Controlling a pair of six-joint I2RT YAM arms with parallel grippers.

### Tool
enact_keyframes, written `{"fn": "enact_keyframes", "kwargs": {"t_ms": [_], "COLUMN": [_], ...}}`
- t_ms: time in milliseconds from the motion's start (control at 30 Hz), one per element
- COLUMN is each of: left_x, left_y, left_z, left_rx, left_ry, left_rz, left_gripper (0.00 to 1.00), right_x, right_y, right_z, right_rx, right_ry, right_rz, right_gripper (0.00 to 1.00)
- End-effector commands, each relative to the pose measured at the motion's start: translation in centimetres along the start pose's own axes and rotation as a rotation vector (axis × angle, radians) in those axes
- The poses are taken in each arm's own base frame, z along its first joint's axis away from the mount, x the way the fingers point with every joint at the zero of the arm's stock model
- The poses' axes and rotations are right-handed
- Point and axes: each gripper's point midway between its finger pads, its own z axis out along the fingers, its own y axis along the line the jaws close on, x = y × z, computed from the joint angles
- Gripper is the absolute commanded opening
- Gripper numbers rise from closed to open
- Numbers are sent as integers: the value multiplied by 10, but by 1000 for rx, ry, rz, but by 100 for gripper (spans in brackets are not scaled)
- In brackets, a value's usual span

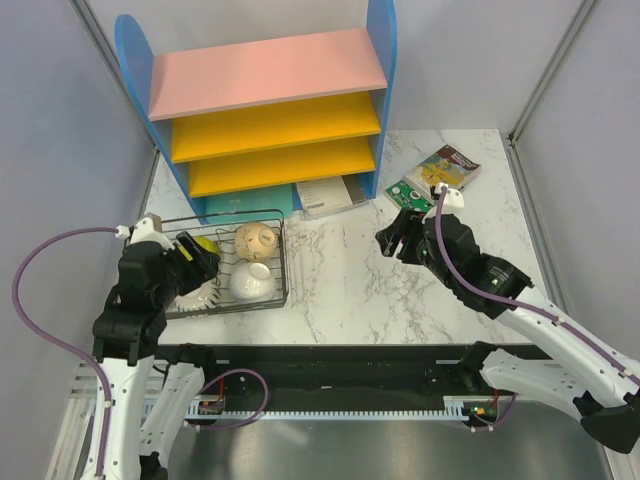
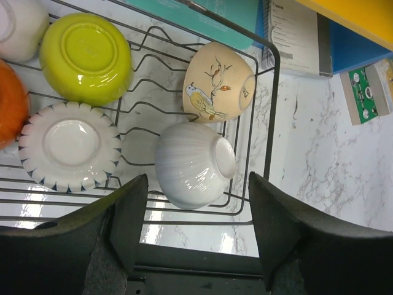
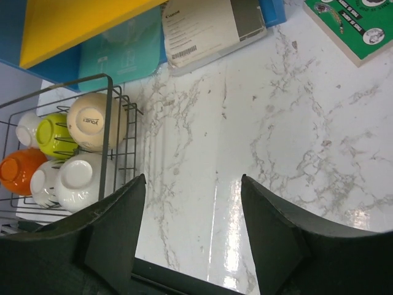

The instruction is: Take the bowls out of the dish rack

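Note:
The black wire dish rack (image 1: 284, 262) stands at the table's left and holds several bowls lying upside down or on their sides. In the left wrist view I see a yellow-green bowl (image 2: 86, 58), a scalloped white bowl (image 2: 69, 146), a cream bowl with a bird (image 2: 219, 82), a ribbed white bowl (image 2: 193, 163) and an orange bowl (image 2: 9, 101). My left gripper (image 2: 198, 184) hangs open above the rack's near edge, just short of the ribbed white bowl, holding nothing. My right gripper (image 1: 395, 235) is open over bare marble right of the rack, also empty.
A blue shelf unit (image 1: 270, 100) with pink and yellow boards stands behind the rack. A white leaflet (image 1: 330, 195) and a teal sheet (image 1: 245, 205) lie at its foot. A green booklet (image 1: 410, 192) and a colourful book lie at the back right.

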Motion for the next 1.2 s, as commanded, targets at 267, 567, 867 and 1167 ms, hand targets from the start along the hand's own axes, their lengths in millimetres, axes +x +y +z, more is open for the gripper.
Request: {"fn": "enact_keyframes", "kwargs": {"t_ms": [267, 567, 867, 1167], "left_x": [-13, -22, -37, -34], "left_y": [5, 21, 27, 24], "left_z": [-36, -49, -54, -30], "left_rx": [-11, -102, -137, -138], "left_ry": [-62, -121, -180, -141], "left_rz": [66, 25, 74, 93], "left_gripper": [75, 74, 73, 73], "right_x": [23, 65, 92, 109], "right_y": [21, 76, 109, 144], "right_z": [-1, 23, 92, 127], "right_rx": [-124, -200, -124, -178], "right_ry": [143, 220, 246, 303], "right_rz": [-123, -269, -375, -416], "right_gripper": [71, 74, 73, 72]}}
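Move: The white ribbed bowl lies about 29 cm to the right gripper's left, level with it fore and aft and some 17 cm below. The bird bowl stands roughly 10 cm beyond the white bowl; the white-and-blue bowl about 13 cm to the white bowl's left and 2 cm nearer the base. The rack's right side runs some 21 cm to the right gripper's left, 3 cm ahead. From the left gripper, the white bowl is about 4 cm ahead, 6 cm right and 16 cm below. Sweep the open right gripper some 19 cm left and 10 cm down towards the white ribbed bowl, easing back about 3 cm before coming forward again, and turn it about 25 degrees counter-clockwise while its left side dips, to arrive close by the rack's right side. Meanwhile back the open left gripper off about 5 cm, left, back and up, clear of that bowl. ##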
